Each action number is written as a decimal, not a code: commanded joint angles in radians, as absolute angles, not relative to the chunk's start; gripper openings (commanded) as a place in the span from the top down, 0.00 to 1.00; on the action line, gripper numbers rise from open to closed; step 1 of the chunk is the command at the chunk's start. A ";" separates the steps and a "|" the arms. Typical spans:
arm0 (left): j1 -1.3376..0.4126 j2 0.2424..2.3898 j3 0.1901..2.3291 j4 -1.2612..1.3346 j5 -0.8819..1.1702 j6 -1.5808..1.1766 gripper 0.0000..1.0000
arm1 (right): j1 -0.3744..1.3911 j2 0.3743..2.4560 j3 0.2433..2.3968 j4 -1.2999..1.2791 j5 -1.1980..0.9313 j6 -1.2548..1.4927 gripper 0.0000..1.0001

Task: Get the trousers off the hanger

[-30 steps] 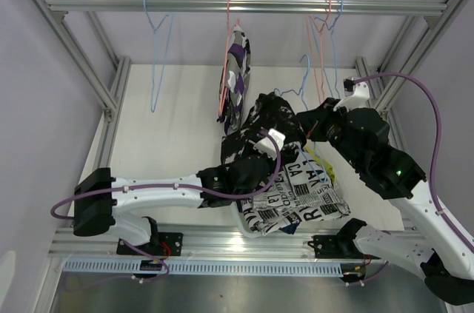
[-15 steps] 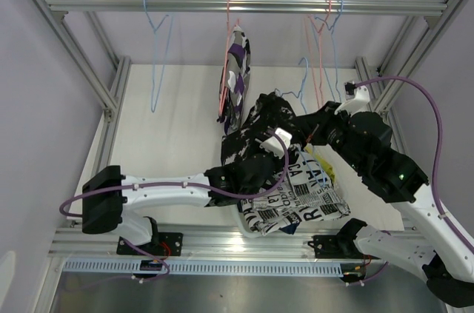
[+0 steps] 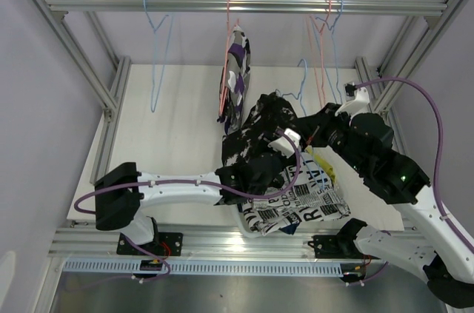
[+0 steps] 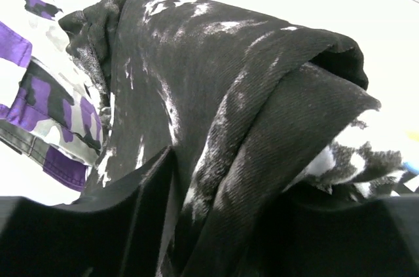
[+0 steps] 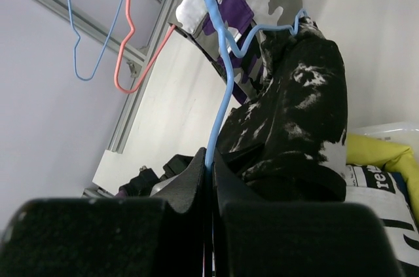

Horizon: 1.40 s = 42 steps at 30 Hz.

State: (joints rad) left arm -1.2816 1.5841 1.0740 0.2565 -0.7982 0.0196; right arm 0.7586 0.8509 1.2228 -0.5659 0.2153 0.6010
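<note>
The black-and-white splatter trousers (image 3: pixel 265 126) hang bunched on a blue hanger (image 3: pixel 301 76) over the middle of the table. My left gripper (image 3: pixel 275 156) is closing on their lower fold; in the left wrist view the dark cloth (image 4: pixel 249 113) fills the gap of the gripper (image 4: pixel 226 224). My right gripper (image 3: pixel 314 126) is shut on the blue hanger's wire (image 5: pixel 223 74), which runs up from the jaws of the gripper (image 5: pixel 211 173). The purple-white-black trousers (image 3: pixel 237 76) hang on a pink hanger (image 3: pixel 224 69).
Grey-white printed trousers (image 3: pixel 300 198) lie in a heap at the table's near edge, with yellow trousers (image 3: pixel 326 166) beside them. On the top rail (image 3: pixel 244 5) hang an empty blue hanger (image 3: pixel 158 39) at the left and pink and blue hangers (image 3: pixel 326 32) at the right.
My left arm has moved slightly to the right, at the fold of the splatter trousers. The right gripper shifted slightly sideways with the hanger.
</note>
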 commanded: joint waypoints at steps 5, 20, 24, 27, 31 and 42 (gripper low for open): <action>-1.259 1.594 1.100 0.382 -0.913 0.049 0.69 | 0.769 0.793 1.210 -0.476 0.190 0.624 1.00; -1.255 1.439 1.169 0.299 -0.830 0.009 0.99 | 0.770 0.729 1.039 -0.460 0.236 0.655 1.00; -1.264 1.367 1.193 0.253 -0.801 -0.031 0.99 | 0.770 0.729 1.002 -0.450 0.258 0.652 1.00; -1.278 1.313 1.213 0.215 -0.773 -0.037 0.99 | 0.770 0.735 0.970 -0.434 0.268 0.652 1.00; -1.302 1.247 1.246 0.167 -0.761 -0.048 0.99 | 0.769 0.749 0.928 -0.410 0.278 0.657 1.00; -1.335 1.043 1.246 0.144 -0.765 -0.032 0.99 | 0.770 0.810 0.900 -0.350 0.265 0.672 1.00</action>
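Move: The black trousers' fold already lies between the open left fingers; their middle is about 4 cm ahead of the left hand, 6 cm to its left and roughly level. The camo trousers hang some 18 cm ahead, 12 cm left and 5 cm higher; the newsprint trousers lie about 4 cm back, 8 cm right and 20 cm below. From the right hand, still pinching the blue hanger, the black trousers are about 8 cm ahead, 8 cm left and 12 cm lower. Shut the left gripper on the black fold while easing about a centimetre farther into it, then haul it up about 17 cm, carrying it some 8 cm left and a little back, with the hand's left side rolling down about 20 degrees. Keep the right fingers pinched on the blue hanger and sink it about 9 cm, against the left hand's lift. ##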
